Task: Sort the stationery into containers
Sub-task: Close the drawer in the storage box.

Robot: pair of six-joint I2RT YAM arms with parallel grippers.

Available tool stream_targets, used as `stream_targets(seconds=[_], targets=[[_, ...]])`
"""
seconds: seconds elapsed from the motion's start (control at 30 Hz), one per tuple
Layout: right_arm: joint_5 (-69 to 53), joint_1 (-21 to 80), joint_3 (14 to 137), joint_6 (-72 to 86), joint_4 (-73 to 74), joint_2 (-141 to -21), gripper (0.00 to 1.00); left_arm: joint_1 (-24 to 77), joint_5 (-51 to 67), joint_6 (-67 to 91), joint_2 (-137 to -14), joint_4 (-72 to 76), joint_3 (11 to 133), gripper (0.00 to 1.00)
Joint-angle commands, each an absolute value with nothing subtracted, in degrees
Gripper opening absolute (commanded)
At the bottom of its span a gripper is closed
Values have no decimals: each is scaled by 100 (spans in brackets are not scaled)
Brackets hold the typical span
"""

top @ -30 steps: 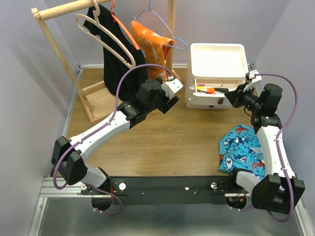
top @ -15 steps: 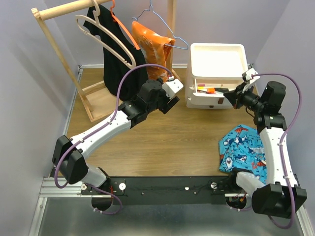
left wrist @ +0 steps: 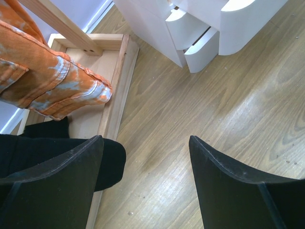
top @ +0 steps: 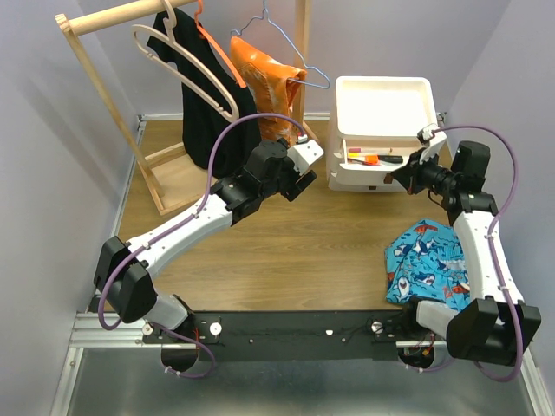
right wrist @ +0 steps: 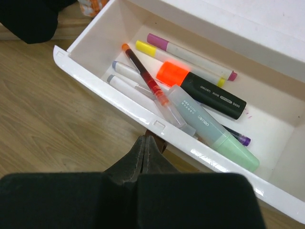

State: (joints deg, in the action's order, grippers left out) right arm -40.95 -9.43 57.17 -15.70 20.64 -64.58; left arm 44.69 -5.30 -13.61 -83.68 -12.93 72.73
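Observation:
The white drawer unit stands at the back right, its top drawer pulled out. Inside lie several stationery items: a black highlighter with an orange cap, a pale green highlighter, a red pen and white markers. My right gripper is shut, its tips against the drawer's front just below the rim, beside the small brown pull tab; nothing shows between the fingers. My left gripper hovers open and empty over the wood floor, left of the unit.
A wooden clothes rack with a black garment and an orange garment fills the back left, close to the left arm. A blue shark-print cloth lies beside the right arm. Walls close in on both sides.
The right arm has turned slightly at the open drawer's front and its jaws have closed fully. The left arm has not moved.

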Motion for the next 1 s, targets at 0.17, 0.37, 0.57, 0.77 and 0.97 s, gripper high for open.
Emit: stream_targets(seconds=[0.17, 0.37, 0.57, 0.77, 0.97], targets=[[-3814, -879, 5950, -1477, 1522, -6926, 1, 4447, -483, -1275, -8341, -1160, 7198, 80], [-3867, -826, 5968, -1188, 872, -7224, 1, 4447, -457, -1222, -8367, -1160, 7119, 81], [-3771, -677, 6170, -1072, 344, -7786, 3, 4447, -431, -1169, -8420, -1186, 7049, 81], [-3700, -501, 6468, -1125, 141, -8226, 4, 4430, -457, -1178, -8367, -1230, 6979, 81], [-3560, -396, 6486, -1239, 132, -8323, 4, 4368, -475, -1169, -8341, -1160, 6864, 81]])
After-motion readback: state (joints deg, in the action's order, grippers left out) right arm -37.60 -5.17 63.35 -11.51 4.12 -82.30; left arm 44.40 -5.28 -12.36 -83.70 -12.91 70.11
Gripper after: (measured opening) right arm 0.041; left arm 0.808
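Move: The open top drawer's handle sits just off the right hand's shut fingertips, roughly 2 cm ahead, 1 cm to the left and 2 cm lower. The orange-black marker inside lies about 7 cm ahead, 1 cm left and 4 cm below; the storage box's top tray is centred some 19 cm ahead, 2 cm left, about 1 cm up. From the left hand the handle is about 19 cm right, 2 cm ahead, 2 cm lower. The open drawer's front is pushed forward into the storage box by the right hand's shut fingertips, set against it at the handle just under the rim. The hand first dips about 2 cm while easing forward, then drives forward at nearly level height, some 9 cm in all, slowing at the end; the wrist hardly turns. The empty left hand sinks about 2 cm. ##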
